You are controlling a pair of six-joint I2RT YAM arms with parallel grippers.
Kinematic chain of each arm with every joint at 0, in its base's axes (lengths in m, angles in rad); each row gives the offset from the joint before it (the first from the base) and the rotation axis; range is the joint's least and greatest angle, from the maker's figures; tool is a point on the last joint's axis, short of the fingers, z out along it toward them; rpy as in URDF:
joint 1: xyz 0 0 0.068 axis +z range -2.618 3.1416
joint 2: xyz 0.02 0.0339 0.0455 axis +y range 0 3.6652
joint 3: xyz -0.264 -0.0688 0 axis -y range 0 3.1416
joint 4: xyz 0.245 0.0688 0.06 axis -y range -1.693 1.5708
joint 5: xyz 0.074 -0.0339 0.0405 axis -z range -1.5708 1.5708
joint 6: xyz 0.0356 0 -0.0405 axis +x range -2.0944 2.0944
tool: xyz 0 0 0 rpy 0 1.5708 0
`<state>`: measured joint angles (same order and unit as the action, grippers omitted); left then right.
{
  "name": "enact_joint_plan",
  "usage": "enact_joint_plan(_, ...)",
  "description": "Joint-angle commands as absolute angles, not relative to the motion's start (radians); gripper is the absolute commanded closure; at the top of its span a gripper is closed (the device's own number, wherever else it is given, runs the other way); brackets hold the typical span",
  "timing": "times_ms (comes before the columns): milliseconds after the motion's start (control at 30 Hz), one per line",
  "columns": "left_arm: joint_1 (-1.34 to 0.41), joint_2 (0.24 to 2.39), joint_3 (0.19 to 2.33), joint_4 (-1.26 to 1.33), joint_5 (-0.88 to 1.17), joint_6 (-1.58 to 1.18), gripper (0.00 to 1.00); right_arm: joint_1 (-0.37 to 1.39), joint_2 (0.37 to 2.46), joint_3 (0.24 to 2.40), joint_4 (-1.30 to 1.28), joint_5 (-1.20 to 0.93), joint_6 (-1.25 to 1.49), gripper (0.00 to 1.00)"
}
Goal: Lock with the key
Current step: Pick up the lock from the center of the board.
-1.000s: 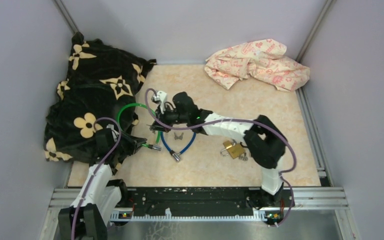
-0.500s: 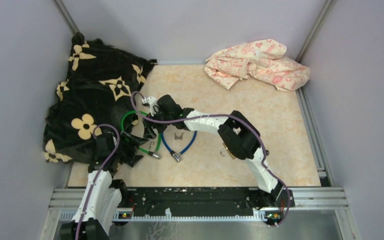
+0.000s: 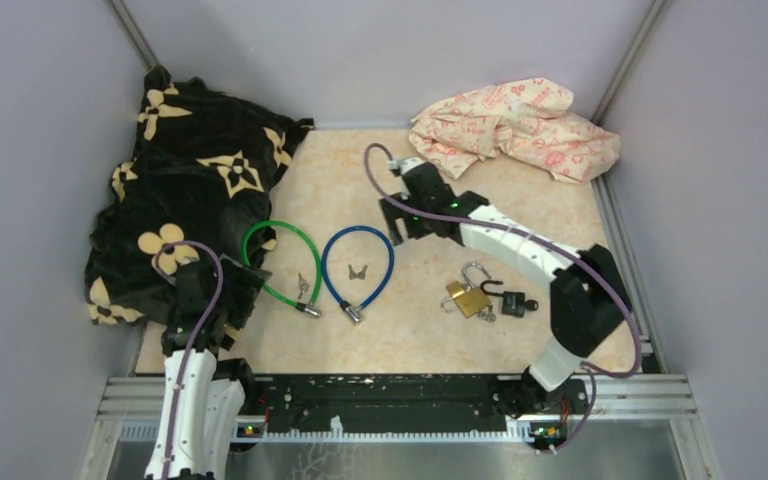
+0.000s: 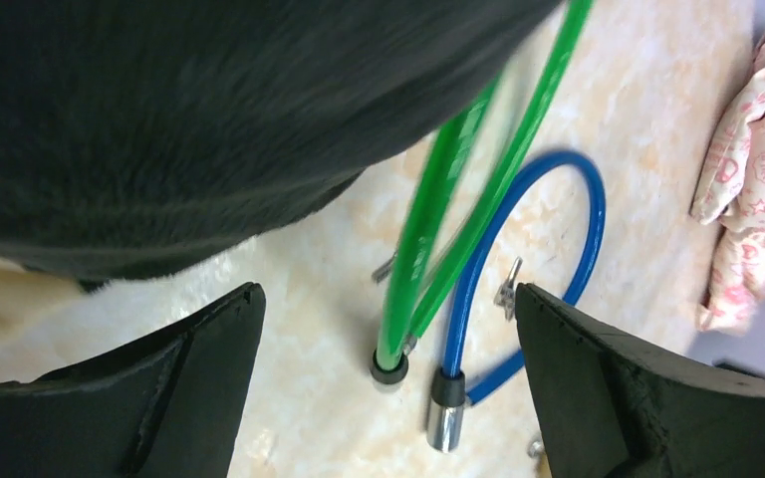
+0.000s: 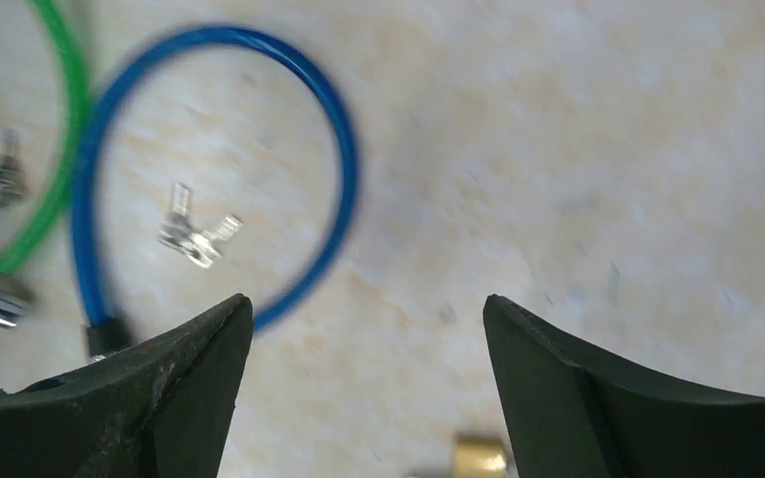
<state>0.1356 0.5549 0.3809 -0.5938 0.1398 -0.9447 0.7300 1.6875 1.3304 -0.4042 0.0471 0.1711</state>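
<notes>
A green cable lock [image 3: 278,258] and a blue cable lock [image 3: 359,268] lie side by side on the table, both with loose ends. One key bunch [image 3: 357,271] lies inside the blue loop and another [image 3: 303,286] by the green one. My left gripper [image 3: 245,295] is open and empty at the black cloth's edge. Its wrist view shows the green end [image 4: 390,366] and the blue lock's metal end [image 4: 443,418] between the fingers. My right gripper [image 3: 397,214] is open and empty above the table, right of the blue loop [image 5: 339,179] and its keys [image 5: 197,239].
A brass padlock [image 3: 468,297] and a small black padlock [image 3: 516,301] lie at the right front. A black flowered cloth [image 3: 190,170] is heaped at the left and a pink printed cloth [image 3: 515,125] at the back right. Walls close the table in.
My right gripper has pulled away from the green lock, up and to the right. My left gripper has drawn back towards the cloth. The black padlock is now uncovered.
</notes>
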Motion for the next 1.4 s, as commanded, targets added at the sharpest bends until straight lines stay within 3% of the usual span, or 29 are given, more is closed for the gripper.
enact_joint_plan(0, 0.143, 0.522, 0.492, -0.579, -0.027, -0.678, 0.01, 0.627, 1.555, 1.164, -0.726, 0.19, 0.295, 0.16)
enact_joint_plan(267, 0.144, 0.403, 0.535, -0.304, 0.152, -0.45, 0.01, 0.436, 1.495, 1.002, -0.819, 0.118, 0.357, 0.18)
enact_joint_plan(433, 0.143, 0.312, 0.481, -0.101, 0.261, -0.431, 0.01, 0.388, 1.51, 0.94, -0.728, 0.074, 0.354, 0.44)
enact_joint_plan(600, 0.143, 0.338, 0.459, -0.087, 0.319, -0.481, 0.01, 0.388, 1.524, 0.973, -0.638, 0.077, 0.298, 0.59)
enact_joint_plan(967, 0.142, 0.37, 0.446, -0.023, 0.362, -0.514, 0.01, 0.389, 1.656, 1.032, -0.521, 0.044, 0.334, 0.6)
enact_joint_plan(1133, 0.142, 0.376, 0.445, -0.016, 0.38, -0.51, 0.01, 0.387, 1.735, 1.026, -0.54, 0.042, 0.346, 0.68)
enact_joint_plan(1200, 0.142, 0.378, 0.443, -0.01, 0.393, -0.503, 0.01, 0.385, 1.747, 1.019, -0.544, -0.008, 0.349, 0.77)
enact_joint_plan(1267, 0.142, 0.383, 0.441, -0.008, 0.412, -0.497, 0.01, 0.386, 1.738, 1.016, -0.533, -0.069, 0.351, 1.0)
enact_joint_plan(1367, 0.141, 0.4, 0.431, 0.048, 0.467, -0.502, 0.02, 0.384, 1.683, 1.021, -0.515, -0.122, 0.361, 1.0)
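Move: The brass lock, its shackle open towards the far side, lies about 18 cm right of the right hand, 6 cm back and 13 below. At table height too, the small brass lock is 4 cm to the left of it, and the black lock 7 cm to the right of it and 3 cm nearer. From the left hand the brass lock is some 41 cm right, 1 cm ahead and 7 below. Right hand sweeps 20 cm right, down and back, then forward, pinching brass lock's shackle; left rises 17 cm. ##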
